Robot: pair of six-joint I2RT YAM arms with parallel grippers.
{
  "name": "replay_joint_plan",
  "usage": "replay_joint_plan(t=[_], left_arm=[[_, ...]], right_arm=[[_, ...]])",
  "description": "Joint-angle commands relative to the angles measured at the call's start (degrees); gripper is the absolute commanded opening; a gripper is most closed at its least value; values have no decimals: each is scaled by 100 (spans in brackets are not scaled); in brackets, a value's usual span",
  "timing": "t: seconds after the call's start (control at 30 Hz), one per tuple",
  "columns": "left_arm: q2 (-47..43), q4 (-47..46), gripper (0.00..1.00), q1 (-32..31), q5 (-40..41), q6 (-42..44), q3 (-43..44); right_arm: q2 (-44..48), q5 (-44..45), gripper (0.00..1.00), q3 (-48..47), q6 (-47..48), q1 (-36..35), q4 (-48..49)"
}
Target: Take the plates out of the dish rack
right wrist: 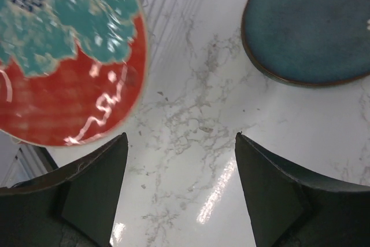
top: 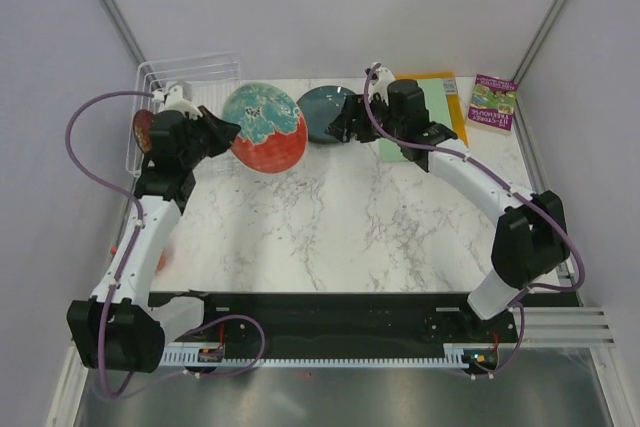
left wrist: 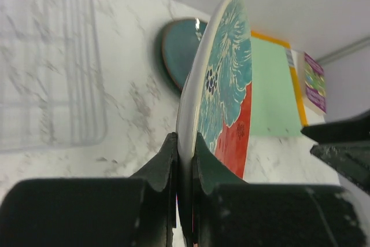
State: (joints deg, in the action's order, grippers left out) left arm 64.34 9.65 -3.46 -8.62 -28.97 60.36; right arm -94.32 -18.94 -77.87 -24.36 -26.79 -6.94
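My left gripper (top: 226, 133) is shut on the rim of a red plate with a pale teal pattern (top: 265, 128) and holds it on edge, tilted, above the table to the right of the white wire dish rack (top: 165, 87). In the left wrist view the plate (left wrist: 222, 79) stands between the closed fingers (left wrist: 159, 169). A glossy dark teal plate (top: 325, 112) lies flat on the marble. My right gripper (top: 345, 130) is open and empty beside it, with the teal plate (right wrist: 312, 27) to its upper right and the red plate (right wrist: 63, 62) to its left. A red shape (top: 142, 130) shows in the rack behind my left arm.
A light-green mat (top: 402, 150) lies on an orange sheet (top: 440, 78) at the back right, under my right arm. A purple book (top: 493, 102) lies at the far right. Grey walls close the back and sides.
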Motion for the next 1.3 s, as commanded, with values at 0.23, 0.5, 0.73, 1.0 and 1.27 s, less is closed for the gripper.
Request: replay_joint_plan(t=[0.23, 0.5, 0.73, 1.0, 1.27], left_arm=[[-764, -2450, 2, -207, -1748, -2033, -982], [-897, -2766, 2, -242, -2020, -2235, -1289], [-686, -3311, 2, -242, -2223, -2543, -1746], [-729, -3154, 2, -234, -1968, -2342, -1835], [-694, -995, 67, -234, -511, -420, -930]], right_arm=[[-42, -593, 82, 579, -737, -160, 1256], [-270, -1276, 82, 799, -1174, -160, 1975], [-640, -2191, 78, 966, -1948, -160, 3171], [-491, -1878, 0, 1046, -1705, -152, 3113], [-297, -690, 0, 440, -1027, 305, 1899]])
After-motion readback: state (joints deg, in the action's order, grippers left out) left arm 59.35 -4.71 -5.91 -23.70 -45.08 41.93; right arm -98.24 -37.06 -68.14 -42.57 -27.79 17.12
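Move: The decorated plate is held at its rim in the left gripper, its middle about 7 cm to that hand's right, 1 cm ahead and a few centimetres below. From the open right gripper the plate's middle is some 16 cm left, 2 cm back and about 3 cm higher. The stack of dark plates lies roughly 9 cm ahead of the right hand, 1 cm left and 21 cm down; the dish rack is about 15 cm left of the left hand, 10 cm ahead and 22 cm below. Bring the left gripper, still pinching the plate, about 6 cm right towards the right gripper, sinking and drawing back 5 cm or so, rolling some 20 degrees left side down. Meanwhile send the open right gripper left and back to the plate's right rim, rolling left side up, and shut it on that rim; once it grips, open the left fingers. ##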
